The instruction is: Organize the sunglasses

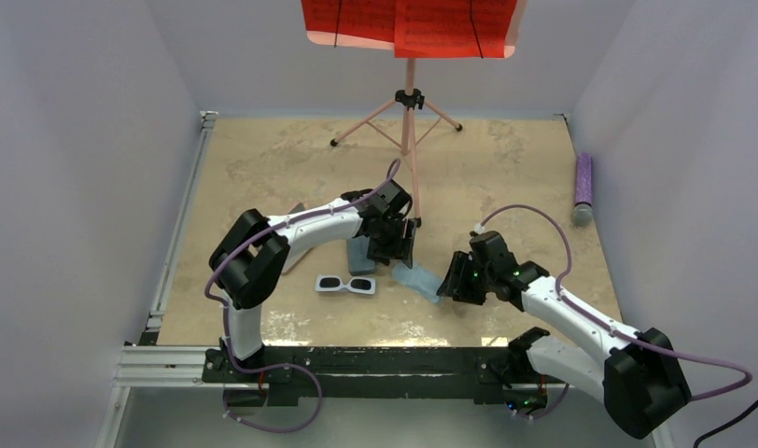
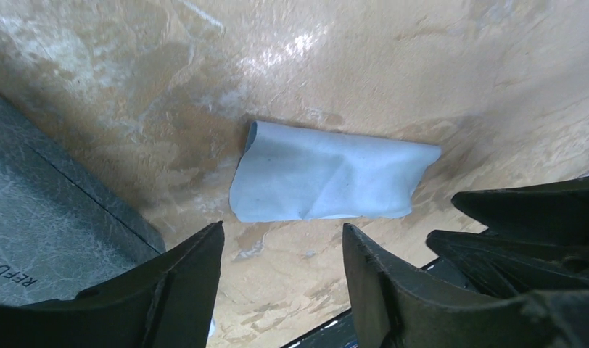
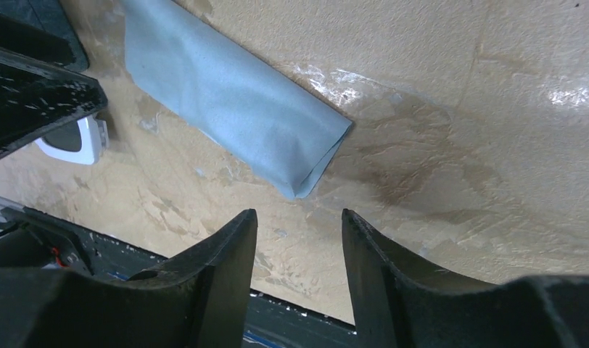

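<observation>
A pair of sunglasses point(image 1: 345, 284) with a chunky white frame and dark lenses lies flat on the table near the front, and one white corner point(image 3: 77, 141) shows in the right wrist view. My left gripper point(image 1: 401, 254) point(image 2: 283, 228) hovers open just right of them, above a folded light blue cloth point(image 1: 417, 277) point(image 2: 328, 181), with nothing between its fingers. Facing the cloth's other end point(image 3: 233, 101), my right gripper point(image 1: 447, 283) point(image 3: 299, 214) is also open and holds nothing.
A grey-blue case point(image 1: 360, 254) point(image 2: 45, 232) lies partly under the left arm. A pink tripod stand point(image 1: 408, 112) with red sheets stands at the back. A purple cylinder point(image 1: 582, 187) lies by the right wall. The black rail point(image 1: 375, 359) marks the table's near edge.
</observation>
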Robot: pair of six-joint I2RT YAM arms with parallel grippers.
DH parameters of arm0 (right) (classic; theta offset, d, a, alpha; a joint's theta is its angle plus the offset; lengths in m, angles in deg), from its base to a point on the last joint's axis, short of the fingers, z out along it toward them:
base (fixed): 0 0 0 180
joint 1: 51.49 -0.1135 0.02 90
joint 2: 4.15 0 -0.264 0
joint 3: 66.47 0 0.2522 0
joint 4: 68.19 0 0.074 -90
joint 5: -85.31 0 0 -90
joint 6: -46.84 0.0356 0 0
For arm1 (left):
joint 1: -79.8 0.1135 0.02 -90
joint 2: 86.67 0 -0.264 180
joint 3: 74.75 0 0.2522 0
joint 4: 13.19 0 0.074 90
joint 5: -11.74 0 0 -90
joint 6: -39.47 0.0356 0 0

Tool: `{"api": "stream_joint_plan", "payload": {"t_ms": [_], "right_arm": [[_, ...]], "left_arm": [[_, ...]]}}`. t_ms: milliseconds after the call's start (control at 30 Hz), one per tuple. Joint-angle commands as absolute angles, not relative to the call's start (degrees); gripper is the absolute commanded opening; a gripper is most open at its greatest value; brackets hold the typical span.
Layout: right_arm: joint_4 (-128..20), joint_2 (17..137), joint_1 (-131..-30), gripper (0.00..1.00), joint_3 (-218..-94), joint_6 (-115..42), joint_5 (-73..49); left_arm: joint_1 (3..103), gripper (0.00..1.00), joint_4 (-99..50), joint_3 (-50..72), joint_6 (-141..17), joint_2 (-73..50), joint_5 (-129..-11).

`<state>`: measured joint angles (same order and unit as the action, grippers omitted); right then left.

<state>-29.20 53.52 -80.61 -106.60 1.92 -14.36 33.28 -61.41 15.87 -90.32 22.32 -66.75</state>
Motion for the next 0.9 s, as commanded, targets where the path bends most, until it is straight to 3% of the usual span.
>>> {"api": "stream_joint_plan", "payload": {"t_ms": [0,167,867], "right_arm": [[-29.8,53.4,-80.3,0.51,-108.9,4.5,-11.5],[-33.5,55.6,-80.3,0.49,-109.2,6.7,-11.0],[-38.0,61.6,-80.3,0.46,-107.8,11.2,-10.1]], "left_arm": [[33.5,0.61,-62.2,20.6,-89.2,22.5,-69.2],[33.5,0.50,-63.8,22.8,-88.9,25.7,-69.6],[33.5,0.37,-65.3,24.4,-89.8,31.4,-70.8]]}}
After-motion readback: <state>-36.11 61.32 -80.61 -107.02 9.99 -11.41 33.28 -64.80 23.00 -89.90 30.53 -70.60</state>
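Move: The folded blue cloth's middle lies about 5 cm right, 3 cm back and 4 cm below the left hand; its left end is nearly underneath. From the right hand, the cloth's middle is some 4 cm ahead, 6 cm left and 3 cm down. Counted from the left hand, the grey glasses case is roughly 4 cm ahead and 9 cm left, the white sunglasses about 4 cm back and 13 cm left. Left arcs forward, then sinks 4 cm, fingers narrowing over cloth's left end; right eases 2 cm forward, still open. ##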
